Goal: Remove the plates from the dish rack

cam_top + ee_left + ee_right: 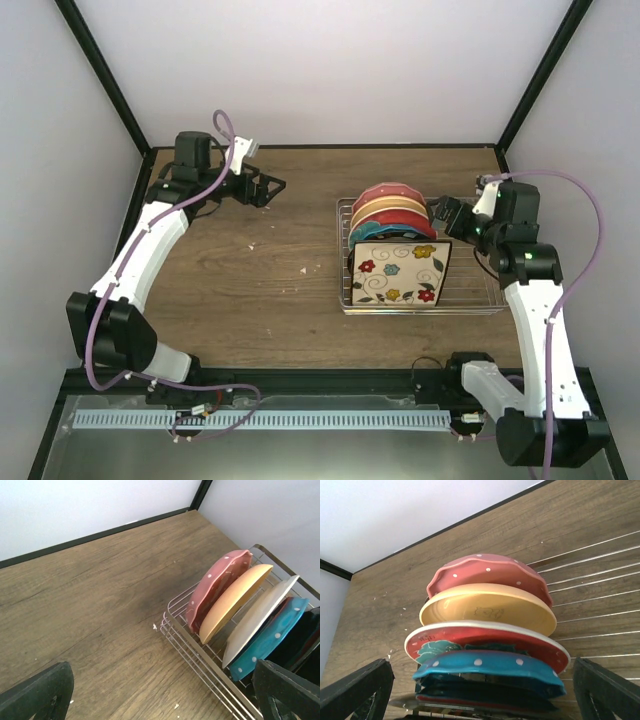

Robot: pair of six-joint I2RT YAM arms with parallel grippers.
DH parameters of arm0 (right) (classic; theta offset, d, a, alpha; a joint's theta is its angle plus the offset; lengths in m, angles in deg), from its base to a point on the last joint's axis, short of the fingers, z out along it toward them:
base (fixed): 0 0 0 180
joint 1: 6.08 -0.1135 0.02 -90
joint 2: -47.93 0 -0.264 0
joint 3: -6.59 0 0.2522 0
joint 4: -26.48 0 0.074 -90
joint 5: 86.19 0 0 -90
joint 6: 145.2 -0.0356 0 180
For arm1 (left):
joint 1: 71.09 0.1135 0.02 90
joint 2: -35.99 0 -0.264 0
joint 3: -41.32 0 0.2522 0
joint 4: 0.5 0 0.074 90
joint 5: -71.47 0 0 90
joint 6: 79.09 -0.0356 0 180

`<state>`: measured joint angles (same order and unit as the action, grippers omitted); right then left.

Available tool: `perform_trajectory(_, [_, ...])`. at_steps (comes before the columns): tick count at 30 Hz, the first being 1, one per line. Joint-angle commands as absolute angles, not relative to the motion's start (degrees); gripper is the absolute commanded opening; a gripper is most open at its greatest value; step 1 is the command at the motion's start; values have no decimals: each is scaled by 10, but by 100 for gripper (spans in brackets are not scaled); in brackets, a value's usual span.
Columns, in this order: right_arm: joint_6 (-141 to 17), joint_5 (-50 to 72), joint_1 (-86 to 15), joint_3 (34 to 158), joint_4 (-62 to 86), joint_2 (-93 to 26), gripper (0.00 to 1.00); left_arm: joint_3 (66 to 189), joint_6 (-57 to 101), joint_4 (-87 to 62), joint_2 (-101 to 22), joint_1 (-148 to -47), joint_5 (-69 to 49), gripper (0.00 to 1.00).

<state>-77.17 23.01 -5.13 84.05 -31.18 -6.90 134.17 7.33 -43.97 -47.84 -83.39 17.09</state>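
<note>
The silver wire dish rack (470, 300) sits right of centre with plates standing on edge in it. From the back: pink-red scalloped (392, 190), orange-yellow (392, 207), red with a teal flower (485, 640) and teal polka-dot (485, 665). The square cream floral plate (400, 272) leans at the front. A darker plate in front of the teal one is mostly hidden. My right gripper (440, 213) is open at the plates' right edge, above them. My left gripper (262, 187) is open over bare table at the far left, apart from the rack (200, 652).
The wooden table (260, 270) is bordered by a black frame and white walls close behind and at both sides. The rack's right half (475, 270) holds no plates. Small white specks lie on the wood near the rack's left corner (155, 626).
</note>
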Motion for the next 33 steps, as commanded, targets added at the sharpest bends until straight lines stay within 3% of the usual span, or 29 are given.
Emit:
perform_trajectory(1, [-788, 216, -55, 850, -342, -34, 100, 1366, 62, -447, -483, -842, 196, 100])
perform_trajectory(13, [-862, 231, -55, 786, -268, -13, 100, 1388, 5, -478, -482, -873, 234, 100])
perform_trajectory(24, [-838, 190, -55, 804, -276, -7, 100, 1382, -169, -537, -462, -971, 270, 85])
perform_trajectory(33, [-841, 173, -55, 800, -296, 16, 100, 1391, -149, -466, -502, -1057, 258, 69])
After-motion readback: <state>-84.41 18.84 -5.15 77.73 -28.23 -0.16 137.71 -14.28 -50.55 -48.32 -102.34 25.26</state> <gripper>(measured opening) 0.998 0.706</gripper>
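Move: The square plate at the front of the rack stands about 27 cm to the right of the left hand, 13 cm back and some 17 cm below it. The black plate is close behind it, 3 cm farther out, then the teal plate, about 6 cm farther out than the square one; the red plate is some 9 cm farther out. From the right hand the square plate lies roughly 8 cm left, 4 cm back and 17 cm below. Towards the square plate and the near end of the row, the empty left hand eases up 2 cm, then sweeps right and back, some 16 cm in all and faster in the second half. Its wrist swings about 35 degrees clockwise and tips up slightly, so that the fingers point rightward along the plates, and they narrow to roughly three quarters open. The right hand hovers open by the rack, bobbing a couple of centimetres. ##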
